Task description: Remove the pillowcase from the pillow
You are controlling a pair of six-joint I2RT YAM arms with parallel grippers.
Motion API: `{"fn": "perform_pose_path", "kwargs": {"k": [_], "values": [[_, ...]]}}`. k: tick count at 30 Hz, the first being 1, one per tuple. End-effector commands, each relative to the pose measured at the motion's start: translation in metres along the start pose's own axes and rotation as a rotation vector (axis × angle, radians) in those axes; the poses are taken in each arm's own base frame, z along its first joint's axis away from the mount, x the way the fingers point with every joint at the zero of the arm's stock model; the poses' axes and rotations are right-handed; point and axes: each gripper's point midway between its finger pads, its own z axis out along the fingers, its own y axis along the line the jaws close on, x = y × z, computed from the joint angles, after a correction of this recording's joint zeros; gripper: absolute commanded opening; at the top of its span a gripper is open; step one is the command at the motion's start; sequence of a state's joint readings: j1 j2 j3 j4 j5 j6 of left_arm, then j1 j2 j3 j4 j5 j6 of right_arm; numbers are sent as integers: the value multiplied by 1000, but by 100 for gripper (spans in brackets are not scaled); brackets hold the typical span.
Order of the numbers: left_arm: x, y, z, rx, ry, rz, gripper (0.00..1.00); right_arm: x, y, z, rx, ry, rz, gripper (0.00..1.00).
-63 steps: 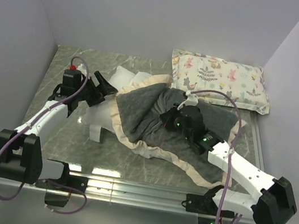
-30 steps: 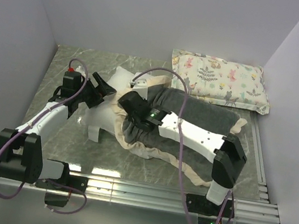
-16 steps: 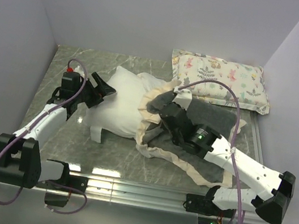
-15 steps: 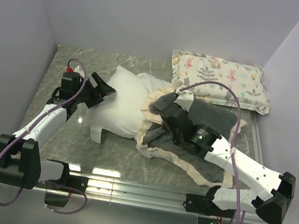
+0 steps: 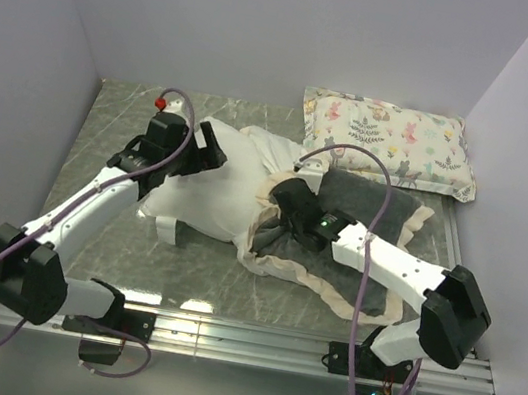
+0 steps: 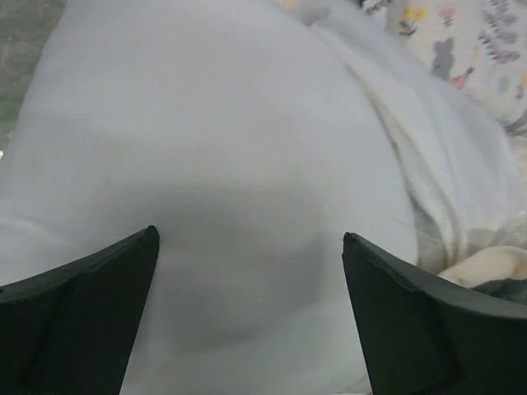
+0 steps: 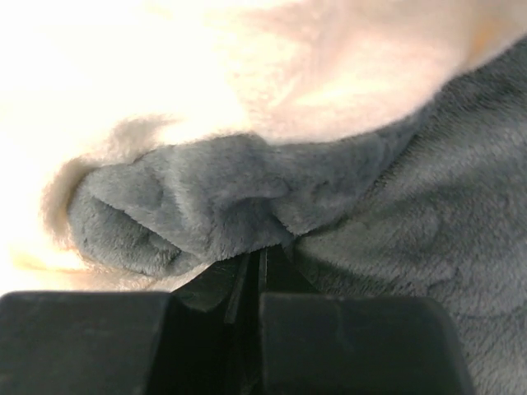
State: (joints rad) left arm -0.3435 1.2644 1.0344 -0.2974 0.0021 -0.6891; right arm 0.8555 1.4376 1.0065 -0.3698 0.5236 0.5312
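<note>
The white pillow [image 5: 206,193] lies mid-table with its left half bare. The pillowcase [image 5: 378,212], dark grey plush with a cream ruffled border, is bunched over its right half and trails to the right. My left gripper [image 5: 219,150] hovers open over the pillow's upper left part. In the left wrist view its gripper [image 6: 249,239] stands wide apart with only white pillow [image 6: 230,164] between the fingers. My right gripper [image 5: 279,218] sits at the case's bunched left edge. In the right wrist view it [image 7: 259,257] is shut on a fold of grey pillowcase [image 7: 395,206].
A small animal-print pillow [image 5: 390,140] lies at the back right corner against the wall, and its print shows in the left wrist view [image 6: 473,41]. Walls enclose the table on the left, back and right. A metal rail [image 5: 251,332] runs along the front edge.
The right gripper shut on the pillowcase's edge and dragged it rightwards, baring much more white pillow. The left gripper moved from the pillow's left corner up and right over the pillow.
</note>
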Motion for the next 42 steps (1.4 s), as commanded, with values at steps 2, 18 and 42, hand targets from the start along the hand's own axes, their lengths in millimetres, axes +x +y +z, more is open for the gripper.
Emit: {"fn": "perform_pose_path", "kwargs": {"k": [2,18,42], "values": [[28,23,20,-84,116,104,99,55,23,22,-81,178,-119,0],[102,67,67,-148,319,-63,0,6,53,-2,-198,70,-123,26],[36,51,-25,-102,87,-34,1,-73,-40,-85,-72,-189,123,85]]}}
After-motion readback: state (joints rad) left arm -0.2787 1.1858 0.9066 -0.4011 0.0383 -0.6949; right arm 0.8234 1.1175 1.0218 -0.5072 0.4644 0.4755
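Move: Just ahead of the open left hand, some 3 cm out, 2 cm to its right and about 12 cm below, lies the middle of the pillow's bare white end. Its white label is about 7 cm left and 11 cm back of this hand, 17 cm down. From the right hand, shut on the grey pillowcase by its ruffled mouth, the bare end is roughly 18 cm left and 6 cm ahead; the grey case's middle is 13 cm right, 2 cm ahead. Sinking about 9 cm and slightly forward onto the bare white pillow, the left hand shuts its fingers on the cover, then hauls it back and left with a smaller lift. The right hand, still gripping the case, carries it some 5 cm left and a little forward, opens and lets go, then rises about 9 cm and swings back right over the grey fabric. ##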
